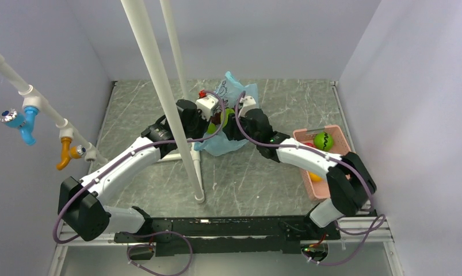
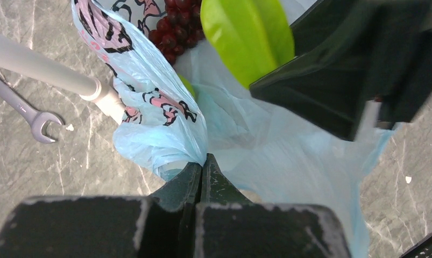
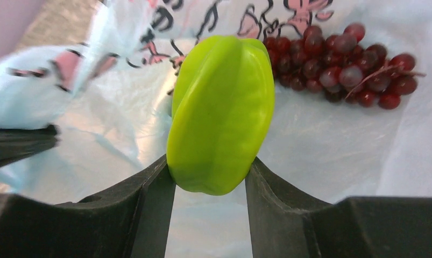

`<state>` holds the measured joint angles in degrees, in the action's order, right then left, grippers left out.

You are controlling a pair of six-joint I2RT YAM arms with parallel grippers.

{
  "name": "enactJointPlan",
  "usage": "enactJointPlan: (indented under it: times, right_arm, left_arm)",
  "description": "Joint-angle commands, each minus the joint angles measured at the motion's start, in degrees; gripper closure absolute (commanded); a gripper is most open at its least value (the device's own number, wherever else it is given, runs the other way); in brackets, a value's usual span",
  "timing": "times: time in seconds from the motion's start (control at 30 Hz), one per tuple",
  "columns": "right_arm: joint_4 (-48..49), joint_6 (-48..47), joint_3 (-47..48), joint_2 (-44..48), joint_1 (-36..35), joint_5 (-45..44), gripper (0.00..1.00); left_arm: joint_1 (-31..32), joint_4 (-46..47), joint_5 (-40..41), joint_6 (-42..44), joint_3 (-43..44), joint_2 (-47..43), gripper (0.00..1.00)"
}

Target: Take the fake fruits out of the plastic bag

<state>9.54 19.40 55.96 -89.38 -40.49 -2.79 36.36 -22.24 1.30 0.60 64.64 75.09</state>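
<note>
The plastic bag [image 2: 160, 134] is light blue-green with pink and black print and lies bunched at mid-table [image 1: 233, 92]. My left gripper [image 2: 204, 161] is shut on a pinched fold of its edge. Inside the bag's mouth my right gripper [image 3: 209, 169] is shut on a glossy green ribbed fruit [image 3: 221, 113], one finger on each side. A dark red-purple grape bunch [image 3: 337, 64] lies on the bag's film just beyond it. From the left wrist, the green fruit [image 2: 248, 35] and grapes [image 2: 176, 24] show at the top, beside the right gripper's black body.
A pink slotted tray [image 1: 339, 133] at the right holds a green round fruit [image 1: 323, 141] and an orange piece [image 1: 315, 177]. One white pole rises in front of the left arm, another behind it. A wrench [image 2: 25, 110] lies on the grey marbled table.
</note>
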Motion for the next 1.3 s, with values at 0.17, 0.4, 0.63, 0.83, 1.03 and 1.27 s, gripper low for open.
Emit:
enactJointPlan:
  times: [0.17,0.4,0.63,0.83,1.03,1.27]
  right_arm:
    - [0.9,-0.7,-3.3,14.6,1.0,-3.4,0.87]
    - [-1.0,-0.8,-7.4,25.1,1.5,-5.8,0.93]
    - [-9.2,1.3,-16.4,36.6,2.2,-18.3,1.00]
    - [-16.8,6.2,-22.8,49.3,3.2,-32.3,1.00]
    - [-26.6,18.4,-23.2,50.1,8.5,-45.6,1.00]
    - [-39.1,32.6,-19.8,39.1,29.4,-40.8,1.00]
  left_arm:
    - [0.2,-0.2,-0.8,-0.2,2.6,0.4,1.00]
    - [0.1,-0.4,-0.3,-0.2,2.6,0.3,1.00]
    - [0.2,-0.2,0.3,-0.2,2.4,-0.5,1.00]
    - [0.3,-0.8,-0.1,-0.2,2.8,-0.1,1.00]
    - [0.8,-0.8,0.7,-0.2,2.6,-0.5,1.00]
    - [1.4,-1.0,1.4,-0.2,2.6,-0.9,1.00]
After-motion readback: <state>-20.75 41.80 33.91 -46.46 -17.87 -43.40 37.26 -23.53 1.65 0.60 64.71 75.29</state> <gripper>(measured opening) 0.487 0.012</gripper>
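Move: The pink basket, where the green fruit in my right hand is going, has its middle roughly 35 cm to the right, 15 cm back and 12 cm below that hand. Inside it, at about the same depth, the watermelon sits some 33 cm right and 7 cm back, the yellow fruit some 30 cm right and 19 cm back. In the bag below, the grapes are about 4 cm ahead and 2 cm right. From my left hand the basket is about 42 cm right, 12 cm back and 17 cm down. Keeping the green fruit pinched, I raise my right hand about 10 cm clear of the bag while easing right and back, then swing it quickly right towards the basket, some 32 cm across and 8 cm back in all, sinking again to near its starting height. The wrist turns about 70 degrees clockwise on the way. My left hand stays nearly put, still pinching the bag's edge. ##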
